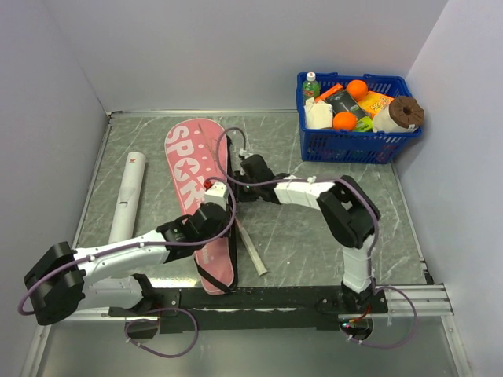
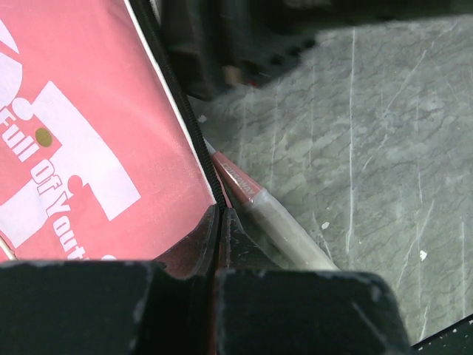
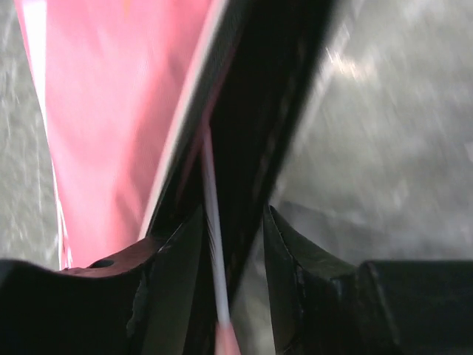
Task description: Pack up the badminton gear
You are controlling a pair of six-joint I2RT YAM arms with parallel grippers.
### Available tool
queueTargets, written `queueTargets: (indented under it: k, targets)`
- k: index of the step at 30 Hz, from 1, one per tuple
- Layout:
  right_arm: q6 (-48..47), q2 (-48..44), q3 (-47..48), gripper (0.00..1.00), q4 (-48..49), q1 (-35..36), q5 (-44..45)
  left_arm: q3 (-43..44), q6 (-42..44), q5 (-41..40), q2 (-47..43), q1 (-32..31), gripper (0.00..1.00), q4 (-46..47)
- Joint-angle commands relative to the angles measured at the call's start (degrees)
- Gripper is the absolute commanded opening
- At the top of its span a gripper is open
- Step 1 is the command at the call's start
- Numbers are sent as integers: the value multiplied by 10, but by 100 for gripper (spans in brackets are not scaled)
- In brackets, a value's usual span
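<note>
The pink bag with white lettering lies lengthwise on the table, its black zip edge facing right. My left gripper is shut on that zip edge halfway down the bag. A racket's pale handle sticks out beside it; in the left wrist view the handle lies just right of my jaws. My right gripper stands open at the bag's upper right edge. A thin racket shaft runs between its fingers without being pinched. The white tube lies to the left. No shuttlecock shows.
A blue plastic basket of groceries stands at the back right corner. Grey walls close in on the left, back and right. A purple cable loops over the bag near both grippers.
</note>
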Motion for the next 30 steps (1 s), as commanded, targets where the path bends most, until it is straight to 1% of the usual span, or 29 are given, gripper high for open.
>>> queueTargets:
  k: [1, 5, 6, 8, 9, 12, 13, 16, 19, 21, 23, 30]
  targets:
    - [-10, -106, -52, 48, 13, -19, -11, -4, 9, 5, -7, -4, 1, 57]
    - [-25, -200, -138, 50, -27, -27, 13, -14, 10, 3, -20, -4, 1, 58]
    - [-25, -237, -153, 50, -38, -29, 11, -16, 13, 6, -26, -4, 1, 58]
    - [-26, -274, -185, 51, -41, -41, -19, -23, 19, 8, -34, -4, 1, 64]
    - [-27, -301, -211, 51, -46, -47, -58, -27, 24, 10, -36, -4, 1, 67]
    - [-33, -345, -255, 51, -48, -55, -103, -39, 37, 27, -53, -4, 1, 86]
    - [-37, -353, -264, 51, -51, -56, -134, -41, 40, 38, -55, -5, 1, 92]
    - [-48, -378, -288, 51, -61, -54, -190, -45, 55, 52, -61, -5, 1, 97]
    - [-52, -393, -314, 51, -64, -55, -222, -53, 67, 60, -71, -6, 1, 106]
    - [-48, -399, -338, 51, -50, -54, -258, -57, 71, 63, -76, -5, 1, 110]
    - [-38, -402, -361, 51, -33, -52, -272, -59, 75, 64, -77, -5, 1, 112]
    - [-22, -380, -395, 50, -6, -23, -264, -64, 78, 72, -76, -5, 1, 119]
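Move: The handle of the racket I am packing sticks out beside the bag, its middle about 21 cm back from my right hand, 6 cm right and a few centimetres lower. Its shaft runs just beneath my right fingertips, and the pink bag's middle is some 6 cm back and 11 cm left. From my left hand, already pinching the bag's edge, the handle's middle is about 8 cm back and 7 cm right. My right hand, already off the shaft, lifts about 7 cm while swinging right and back out of the bag's mouth. It then draws on back and sinks some 5 cm to come over beside the handle, fingers still half open and turned to point more to the left. My left hand keeps its pinch on the bag's edge, easing back about 1.5 cm. ##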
